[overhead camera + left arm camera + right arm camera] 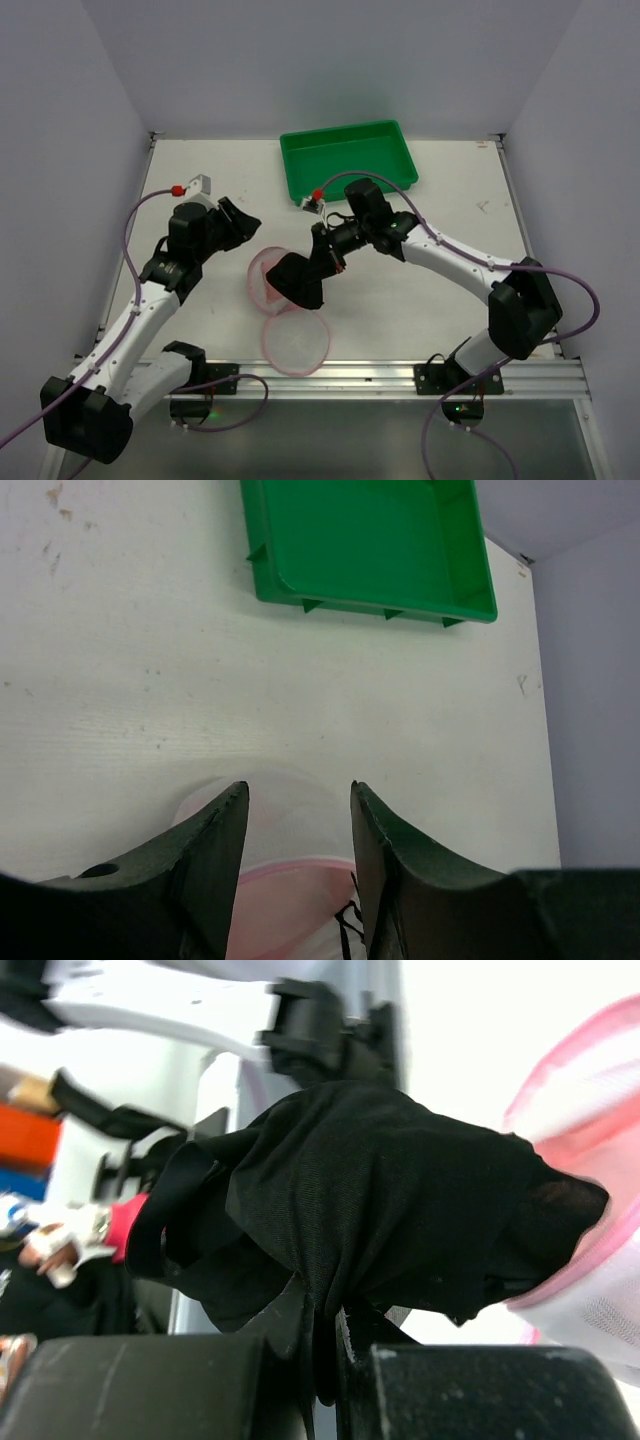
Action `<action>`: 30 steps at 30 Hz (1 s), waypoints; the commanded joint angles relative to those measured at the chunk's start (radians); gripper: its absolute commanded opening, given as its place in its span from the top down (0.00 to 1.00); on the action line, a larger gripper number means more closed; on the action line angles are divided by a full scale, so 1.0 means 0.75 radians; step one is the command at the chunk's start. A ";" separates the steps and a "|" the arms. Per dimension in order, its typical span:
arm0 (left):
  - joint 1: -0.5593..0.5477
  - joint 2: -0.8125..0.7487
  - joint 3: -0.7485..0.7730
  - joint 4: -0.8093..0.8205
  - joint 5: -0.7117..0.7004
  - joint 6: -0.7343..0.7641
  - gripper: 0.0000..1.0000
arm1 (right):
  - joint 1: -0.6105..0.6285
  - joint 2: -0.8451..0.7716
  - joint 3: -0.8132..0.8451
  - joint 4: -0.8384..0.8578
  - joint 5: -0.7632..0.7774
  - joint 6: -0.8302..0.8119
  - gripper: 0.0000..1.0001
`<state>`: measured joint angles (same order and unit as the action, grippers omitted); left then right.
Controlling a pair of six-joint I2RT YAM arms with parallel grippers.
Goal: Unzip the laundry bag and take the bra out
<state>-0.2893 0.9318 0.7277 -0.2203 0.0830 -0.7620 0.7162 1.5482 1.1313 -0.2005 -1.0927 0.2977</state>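
The laundry bag lies unzipped as two pink-rimmed mesh discs, one (296, 342) flat near the front rail and the other (262, 272) partly under the bra. The black bra (299, 281) hangs bunched from my right gripper (327, 260), which is shut on its fabric. In the right wrist view the bra (390, 1200) is pinched at the gripper (335, 1335), one end still at the bag's pink rim (590, 1160). My left gripper (243, 224) stands open just left of the bag. In the left wrist view, white mesh and pink trim (295, 875) show below its fingers (215, 850), which hold nothing.
A green rectangular tray (392, 175) sits at the back of the white table, also seen in the left wrist view as the tray (470, 590). Grey walls close in both sides. A metal rail (340, 375) runs along the near edge.
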 commanded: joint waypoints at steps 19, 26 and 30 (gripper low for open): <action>0.083 0.038 0.069 -0.109 -0.017 0.194 0.50 | -0.183 -0.248 0.493 -0.016 0.288 0.049 1.00; 0.140 0.065 0.087 -0.126 0.004 0.249 0.51 | -0.358 0.009 0.786 -0.205 1.061 -0.068 1.00; 0.142 0.058 0.079 -0.115 0.018 0.282 0.51 | -0.441 0.283 0.940 -0.211 1.277 -0.115 1.00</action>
<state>-0.1921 0.9874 0.7456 -0.3138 0.0788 -0.6067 0.4198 1.6295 1.7741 -0.3088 -0.3904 0.2558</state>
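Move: The green basket that the right hand is carrying the black bra to has its middle roughly 40 cm ahead, 8 cm to the right and 17 cm below. The open laundry bag, with a bra strap still across its mouth, lies about 12 cm left, 4 cm ahead and 18 cm down; its mesh flap is some 6 cm left, 11 cm back and 20 cm below. From the left hand the basket is about 27 cm ahead, 28 cm right and 16 cm lower. Still pinching the bunched bra in shut fingers, the right hand first lifts it some 15 cm almost straight up off the bag. Then it sweeps fast forward, over 25 cm and a little right, towards the basket, swinging clockwise so its fingers turn from pointing left to forward-left. The left hand, half open and empty, eases a few centimetres left and down. ##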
